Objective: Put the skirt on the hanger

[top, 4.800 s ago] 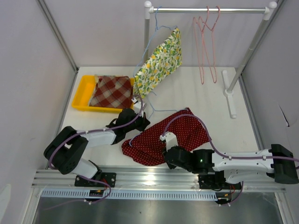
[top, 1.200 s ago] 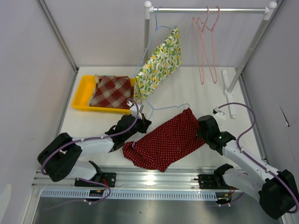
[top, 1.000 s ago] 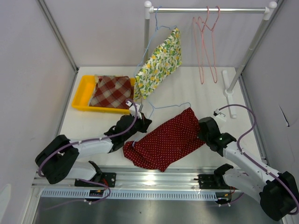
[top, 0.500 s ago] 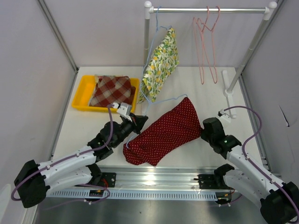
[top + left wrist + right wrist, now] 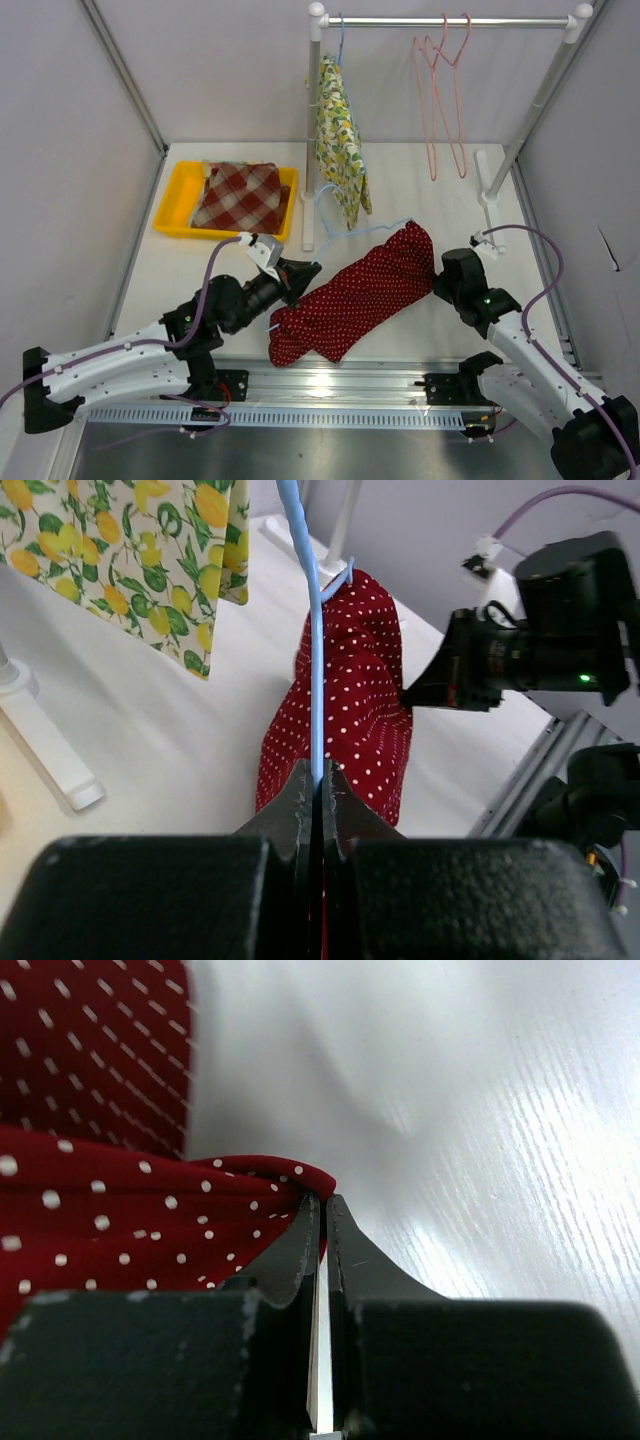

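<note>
The red polka-dot skirt (image 5: 350,295) is stretched aslant across the table's middle, and in the left wrist view the skirt (image 5: 350,695) drapes beneath the wire. A thin light-blue hanger (image 5: 375,225) runs along the skirt's upper end. My left gripper (image 5: 310,270) is shut on that wire at the skirt's left side; the hanger (image 5: 312,660) enters the closed left gripper (image 5: 318,772). My right gripper (image 5: 438,274) is shut on the skirt's right edge. In the right wrist view, a fold of skirt (image 5: 100,1210) is pinched at the right gripper (image 5: 322,1202).
A lemon-print garment (image 5: 340,150) hangs from the rack rail (image 5: 450,20) beside the white pole (image 5: 312,170). Pink hangers (image 5: 440,90) hang further right. A yellow tray (image 5: 172,205) with plaid cloth (image 5: 240,195) sits at the back left. The rack foot (image 5: 490,200) lies at the right.
My left arm has swung out and lifted the hanger up. The skirt has bunched narrower. The lemon-print garment has dropped back to hang straight. My right gripper has shifted slightly right.
</note>
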Tool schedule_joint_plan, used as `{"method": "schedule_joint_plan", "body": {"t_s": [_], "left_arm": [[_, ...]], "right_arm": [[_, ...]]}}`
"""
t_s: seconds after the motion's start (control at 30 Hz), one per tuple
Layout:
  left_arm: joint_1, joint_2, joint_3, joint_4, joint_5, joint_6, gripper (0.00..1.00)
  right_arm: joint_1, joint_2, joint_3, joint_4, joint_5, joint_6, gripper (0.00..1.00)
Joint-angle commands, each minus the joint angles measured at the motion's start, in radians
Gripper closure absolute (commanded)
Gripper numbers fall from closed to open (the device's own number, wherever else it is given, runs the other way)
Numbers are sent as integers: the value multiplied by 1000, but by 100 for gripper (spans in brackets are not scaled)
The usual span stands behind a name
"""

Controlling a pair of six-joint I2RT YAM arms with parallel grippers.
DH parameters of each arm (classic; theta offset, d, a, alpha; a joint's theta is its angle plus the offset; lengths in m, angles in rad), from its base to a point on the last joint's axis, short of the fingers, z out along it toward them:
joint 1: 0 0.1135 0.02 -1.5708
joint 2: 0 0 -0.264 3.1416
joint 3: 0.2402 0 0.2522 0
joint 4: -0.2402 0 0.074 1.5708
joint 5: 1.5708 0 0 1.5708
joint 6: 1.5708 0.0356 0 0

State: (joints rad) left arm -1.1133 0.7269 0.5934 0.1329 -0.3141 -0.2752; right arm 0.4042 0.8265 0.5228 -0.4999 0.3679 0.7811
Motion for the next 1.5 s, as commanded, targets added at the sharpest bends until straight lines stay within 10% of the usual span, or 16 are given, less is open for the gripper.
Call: {"method": "schedule_joint_plan", "body": {"t_s": [0.0,0.57,1.07,1.47], "left_arm": [[-43,-64,65,-16,-57,44,100],[-135,-242,100,-114,-164,60,100],[-151,-169,379,-427,-310,-45,100],[-151,-84,598,-648,-393,-61,100]], "right_arm": [[-13,-1,32,27,-17,-37,100],[19,-7,19,57,-106,-37,100],[94,-168,180,-196,-113,-71,48],[94,-156,321,-276,-135,-69,48]]}}
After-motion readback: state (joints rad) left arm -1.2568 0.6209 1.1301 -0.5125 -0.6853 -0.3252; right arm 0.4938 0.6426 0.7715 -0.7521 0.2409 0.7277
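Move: The left hand has the blue hanger by one side, already threaded into the polka-dot skirt; the rail is about 36 cm ahead, 5 to the right and 36 higher. From this hand the skirt's middle is roughly 5 cm ahead, 8 right, 18 below; the floral skirt 34 ahead, 5 right; the yellow bin 41 ahead, 25 left. The right hand still pinches the skirt's edge, its middle about 20 cm left, level fore and aft. Back a little at first, then left and upward, the left hand carries the hanger and skirt about 10 cm left and 12 cm up, turning slightly counter-clockwise, its fingers staying shut. The right hand follows the skirt some 4 cm left, opens to let go of its edge, then rises about 10 cm while drawing back slightly. ##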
